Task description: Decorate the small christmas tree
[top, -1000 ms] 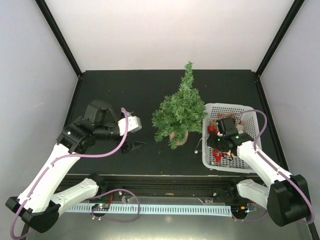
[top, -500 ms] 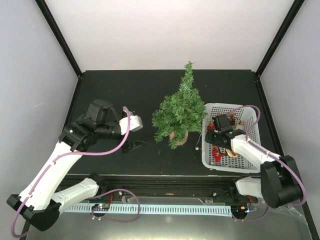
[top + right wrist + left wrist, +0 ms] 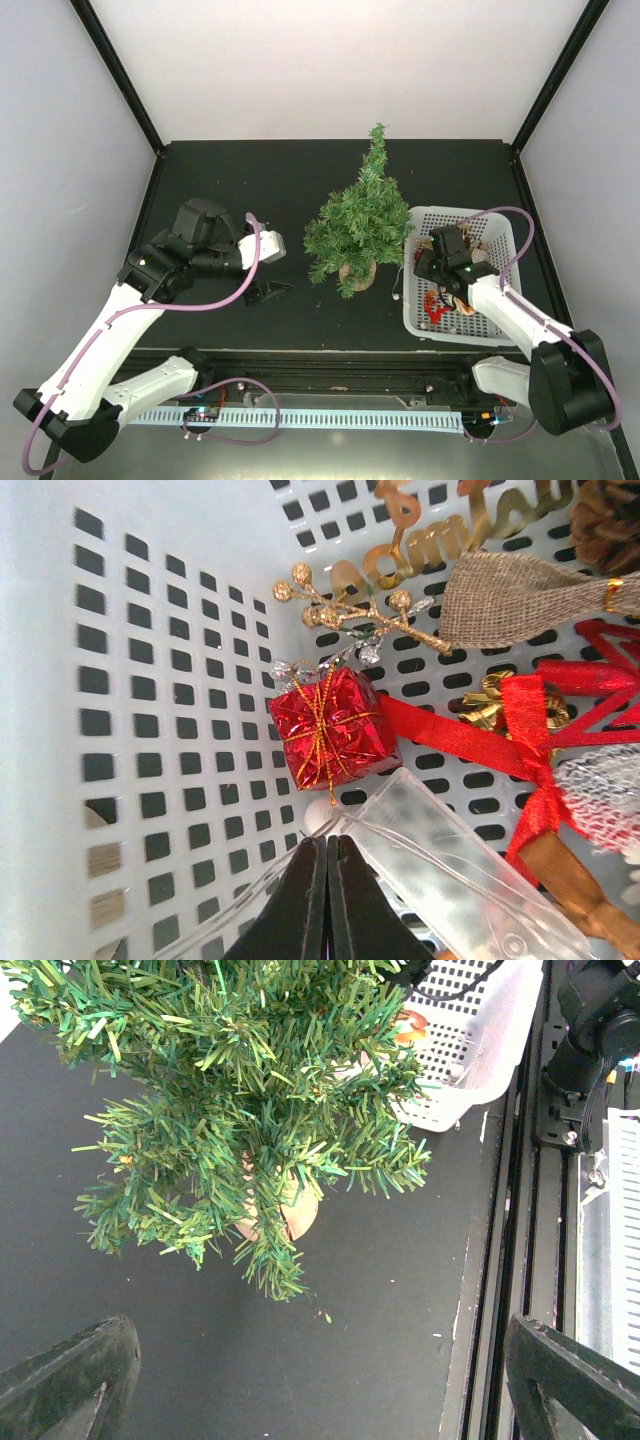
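The small christmas tree [image 3: 360, 220] stands mid-table on its tan wooden base [image 3: 300, 1215]; in the left wrist view its green branches [image 3: 250, 1110] carry no ornaments that I can see. My right gripper [image 3: 327, 840] is down inside the white basket [image 3: 500, 225], shut, with the thin clear wire [image 3: 250, 900] of a light string pinched at its tips. That wire leads into a clear plastic battery case [image 3: 450, 870]. A red foil gift box [image 3: 335, 730] lies just beyond the tips. My left gripper [image 3: 268, 291] hovers open, left of the tree, holding nothing.
The basket [image 3: 150, 630] also holds a gold berry sprig [image 3: 350, 610], a burlap piece [image 3: 510, 600], a red ribbon with gold bells [image 3: 520, 730] and a pine cone [image 3: 610, 520]. A strand with a white bead [image 3: 397, 292] hangs over the basket's left wall. The table's front rail [image 3: 500, 1260] runs close by.
The right gripper's jaws have closed inside the basket and the wrist has shifted slightly. The left arm and the tree have stayed put.
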You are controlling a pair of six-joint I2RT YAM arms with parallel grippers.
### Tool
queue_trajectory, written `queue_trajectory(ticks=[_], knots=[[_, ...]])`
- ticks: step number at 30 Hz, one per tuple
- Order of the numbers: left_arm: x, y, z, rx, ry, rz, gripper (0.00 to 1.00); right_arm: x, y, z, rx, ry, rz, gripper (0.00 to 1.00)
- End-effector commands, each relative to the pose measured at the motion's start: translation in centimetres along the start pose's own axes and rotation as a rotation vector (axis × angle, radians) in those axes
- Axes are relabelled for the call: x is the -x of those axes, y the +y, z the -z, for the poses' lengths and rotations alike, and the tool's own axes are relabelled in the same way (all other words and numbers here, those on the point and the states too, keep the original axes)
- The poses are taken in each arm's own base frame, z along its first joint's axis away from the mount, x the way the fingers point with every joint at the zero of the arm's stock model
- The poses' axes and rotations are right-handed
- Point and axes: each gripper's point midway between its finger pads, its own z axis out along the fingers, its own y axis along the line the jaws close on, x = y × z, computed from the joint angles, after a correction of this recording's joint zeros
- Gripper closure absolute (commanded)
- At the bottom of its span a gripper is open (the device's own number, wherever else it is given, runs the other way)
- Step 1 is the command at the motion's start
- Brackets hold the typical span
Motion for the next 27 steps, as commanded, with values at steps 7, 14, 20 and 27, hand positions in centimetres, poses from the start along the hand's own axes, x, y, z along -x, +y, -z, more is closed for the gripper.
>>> queue_trajectory(ticks=[7, 14, 20, 27], knots=[[1.1, -0.2, 0.2, -0.013, -0.034, -0.013, 0.01, 1.5, -0.8, 3.5, -0.022, -0.096, 0.001, 0.99], [0.9, -0.2, 0.3, -0.006, -0.024, -0.018, 0.01, 0.4, 0.3, 2.5, 0.022, -0.017, 0.082, 0.69], [0.5, -0.2, 0.3, 0.002, -0.015, -0.03, 0.01, -0.4, 1.1, 2.2, 0.095, -0.016, 0.121, 0.56], [0.3, 0.1, -0.1, 0.003, -0.014, -0.034, 0.01, 0.2, 1.7, 1.6, 0.132, -0.067, 0.164, 0.57]])
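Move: The red gift box lies on the basket floor, roughly 4 cm ahead of the right fingertips and 3 cm below. A white bead by the wire is only about 1 cm ahead and 4 cm down; the clear plastic box is level with the fingertips, 3 cm to the right and 4 cm down. The tree's wooden base stands some 14 cm left, level. From the left hand, the gift box lies about 15 cm ahead, 32 cm right and 24 cm below. The shut right hand rises 3 cm, then sinks 1.5 cm and drifts back, half-opening above bead and wire. ##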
